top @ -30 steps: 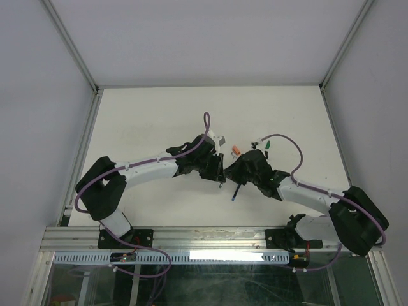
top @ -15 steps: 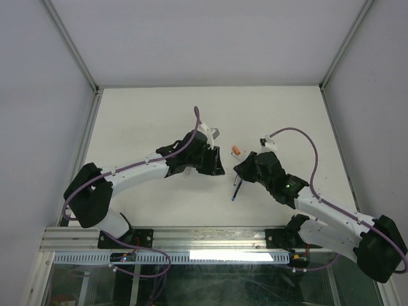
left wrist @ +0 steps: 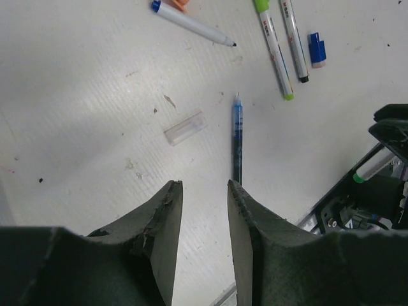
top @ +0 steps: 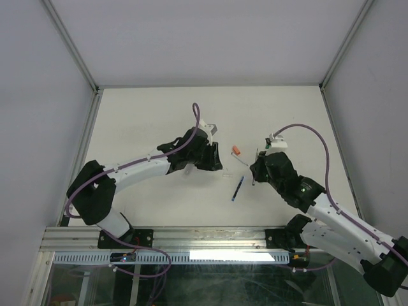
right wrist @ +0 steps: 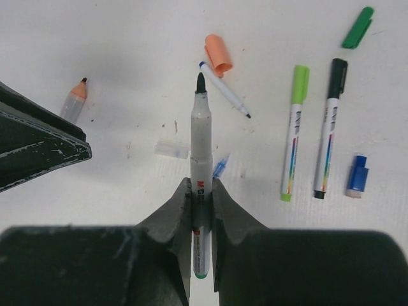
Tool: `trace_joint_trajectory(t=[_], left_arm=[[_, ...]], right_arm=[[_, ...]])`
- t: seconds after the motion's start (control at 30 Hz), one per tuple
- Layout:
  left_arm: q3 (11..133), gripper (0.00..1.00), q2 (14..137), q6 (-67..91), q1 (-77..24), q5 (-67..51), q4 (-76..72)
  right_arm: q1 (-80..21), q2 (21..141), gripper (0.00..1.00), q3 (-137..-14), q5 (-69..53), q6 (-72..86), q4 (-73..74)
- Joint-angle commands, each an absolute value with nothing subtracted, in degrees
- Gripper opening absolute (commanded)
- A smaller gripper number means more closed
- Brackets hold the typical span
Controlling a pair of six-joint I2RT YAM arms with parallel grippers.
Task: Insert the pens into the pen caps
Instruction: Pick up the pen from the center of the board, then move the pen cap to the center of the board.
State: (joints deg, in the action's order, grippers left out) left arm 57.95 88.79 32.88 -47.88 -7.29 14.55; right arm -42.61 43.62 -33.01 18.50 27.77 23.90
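Observation:
My right gripper (right wrist: 201, 185) is shut on a white-barrelled pen (right wrist: 201, 137) with a green end, its dark tip pointing away from me. My left gripper (left wrist: 203, 188) stands open and empty well above the table, apart from everything. A slim blue pen (left wrist: 237, 143) and a clear cap (left wrist: 184, 127) lie loose ahead of it. Further off lie an orange cap (right wrist: 218, 54), a thin white pen with a blue end (right wrist: 223, 89), a light-green capped pen (right wrist: 293, 134), a black capped pen (right wrist: 328, 127), a blue cap (right wrist: 357, 175) and a dark green cap (right wrist: 357, 27).
An orange-tipped pen (right wrist: 75, 102) lies near the left gripper's body. From above, the left gripper (top: 215, 163) and right gripper (top: 255, 173) flank the blue pen (top: 237, 189) mid-table. A metal frame and white walls bound the table (top: 146, 115).
The two grippers have drawn apart: the right arm moved right with its pen. The left gripper pulled back and its jaws opened. The blue pen lies free between them.

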Motion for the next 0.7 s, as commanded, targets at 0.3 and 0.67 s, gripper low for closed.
trace_joint_trajectory(t=[0.3, 0.67], left_arm=[[81.8, 0.35, 105.2, 26.7, -49.0, -4.0, 15.1], [103.1, 0.35, 121.4, 25.4, -52.1, -2.7, 17.3]], right_arm=[[-42.6, 33.8, 0.00, -40.1, 27.0, 31.3, 30.9], [-42.6, 22.4, 0.00, -43.7, 30.7, 32.3, 35.8]])
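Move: The green cap lies about 14 cm ahead of the empty left hand, some 22 cm to its right and 10 cm below. On the same table top, the orange cap is about 12 cm ahead and 9 cm right of that hand; the lime-capped pen is 4 cm ahead and 19 cm right, with the black-capped pen 3 cm farther right. From the right hand, still gripping the green-ended pen, the green cap is roughly 15 cm ahead, 8 cm right and 13 cm below. The green cap is what the left hand heads towards, sweeping about 12 cm right and 9 cm forward above the table, fingers staying partly open and tipping outward some 10 degrees. The green-ended pen stays pinched in the right hand, which lifts it about 9 cm, shifts 5 cm right and tilts its fingers up, clearing the middle. ##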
